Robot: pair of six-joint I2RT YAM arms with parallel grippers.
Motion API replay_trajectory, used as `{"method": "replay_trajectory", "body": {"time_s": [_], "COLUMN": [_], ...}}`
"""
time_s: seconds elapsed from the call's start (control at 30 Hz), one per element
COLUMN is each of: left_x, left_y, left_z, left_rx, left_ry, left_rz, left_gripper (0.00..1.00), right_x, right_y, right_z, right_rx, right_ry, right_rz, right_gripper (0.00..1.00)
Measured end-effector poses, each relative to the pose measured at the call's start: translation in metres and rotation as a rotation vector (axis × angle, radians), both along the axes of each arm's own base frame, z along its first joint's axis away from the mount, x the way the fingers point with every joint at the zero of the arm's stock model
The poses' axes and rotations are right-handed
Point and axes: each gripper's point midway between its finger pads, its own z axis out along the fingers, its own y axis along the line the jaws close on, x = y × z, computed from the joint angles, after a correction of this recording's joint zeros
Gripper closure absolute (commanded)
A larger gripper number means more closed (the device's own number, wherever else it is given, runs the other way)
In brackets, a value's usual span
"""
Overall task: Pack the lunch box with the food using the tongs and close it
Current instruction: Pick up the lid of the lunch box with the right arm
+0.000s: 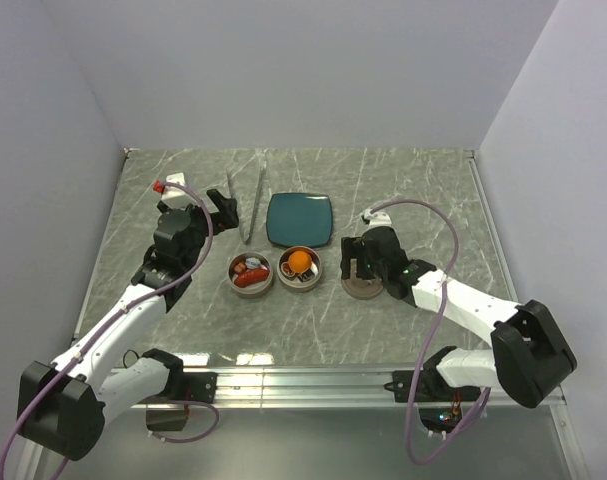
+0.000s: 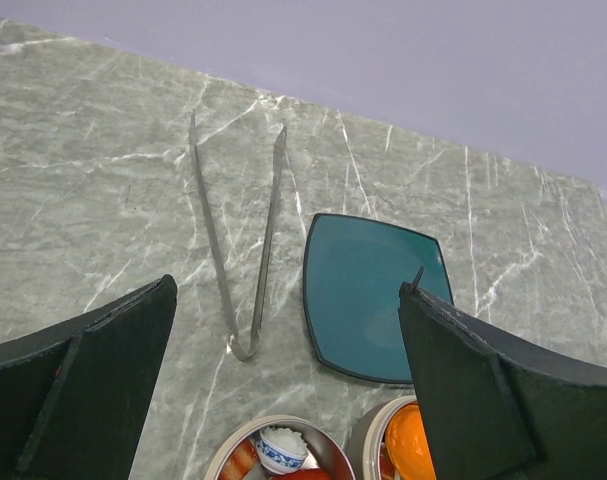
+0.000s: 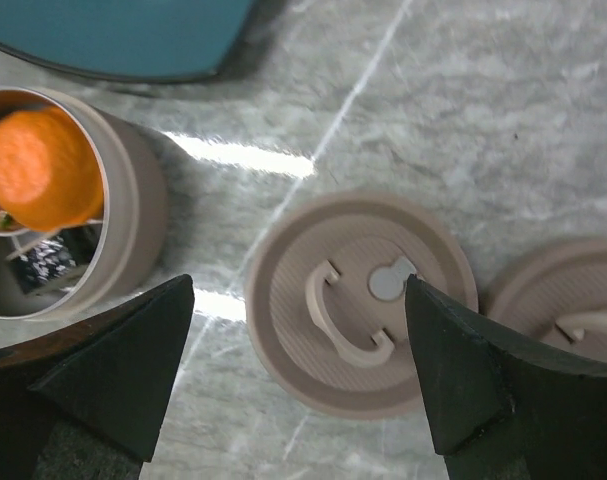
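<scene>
The lunch box is two round metal tins side by side. The left tin (image 1: 252, 272) (image 2: 333, 450) holds red sausages and a small rice bowl. An orange ball (image 3: 38, 170) and a dark roll fill the right tin (image 1: 300, 266) (image 3: 133, 215). One brown lid (image 3: 361, 300) lies flat on the table with its handle up, under my open right gripper (image 3: 300, 285) (image 1: 361, 262). A second lid (image 3: 573, 300) lies just right of it. The tongs (image 1: 251, 205) (image 2: 238, 240) rest on the table, joined end toward the tins. My left gripper (image 2: 288, 290) (image 1: 208, 210) hovers open and holds nothing.
A teal rounded-square plate (image 1: 300, 218) (image 2: 378, 295) lies bare behind the tins, right of the tongs. White walls close in the grey marble table (image 1: 423, 200) at the back and sides. A metal rail (image 1: 303, 380) runs along the near edge.
</scene>
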Motion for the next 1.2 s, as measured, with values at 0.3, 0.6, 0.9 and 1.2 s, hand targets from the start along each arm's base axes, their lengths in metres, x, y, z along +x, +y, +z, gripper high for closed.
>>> {"method": "replay_trajectory", "body": {"time_s": [0.3, 0.6, 0.9, 1.2], "left_x": [0.000, -0.001, -0.003, -0.005], "left_y": [-0.003, -0.005, -0.007, -0.006], "left_z": [-0.001, -0.004, -0.001, 0.004], "left_rx": [-0.003, -0.003, -0.008, -0.013], "left_ry": [0.003, 0.009, 0.002, -0.013], "left_rz": [-0.024, -0.037, -0.054, -0.055], "left_gripper": [0.00, 0.00, 0.00, 0.01], "right_x": [-0.010, -0.021, -0.020, -0.018], "right_y": [-0.004, -0.011, -0.011, -0.013], "right_z": [-0.021, -0.040, -0.046, -0.047], "right_rx": [-0.046, -0.078, -0.099, -0.110], "right_ry": [0.091, 0.169, 0.209, 0.214], "right_rz": [-0.031, -0.062, -0.081, -0.103], "right_gripper": [0.10, 0.21, 0.49, 0.69]}}
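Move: The lid of the lunch box lies almost right below my right hand, about 3 cm to its right, 1 cm back and 6 cm down. The second lid sits beside it, some 13 cm to my right and 1 cm back. The box with the orange stands about 12 cm to my left and 2 cm ahead; the green plate is 12 cm left and 13 cm out. From my left hand the lid is some 32 cm right, 8 cm back and 22 cm below. I lower my right hand about 5 cm onto the lid's curved handle, easing back some 2 cm and slightly right while my fingers tip steeper by 10 to 15 degrees. Once I am nearly down, I close my wide-open fingers to about a third, one to each side of the handle, and my left finger comes to touch the handle. ##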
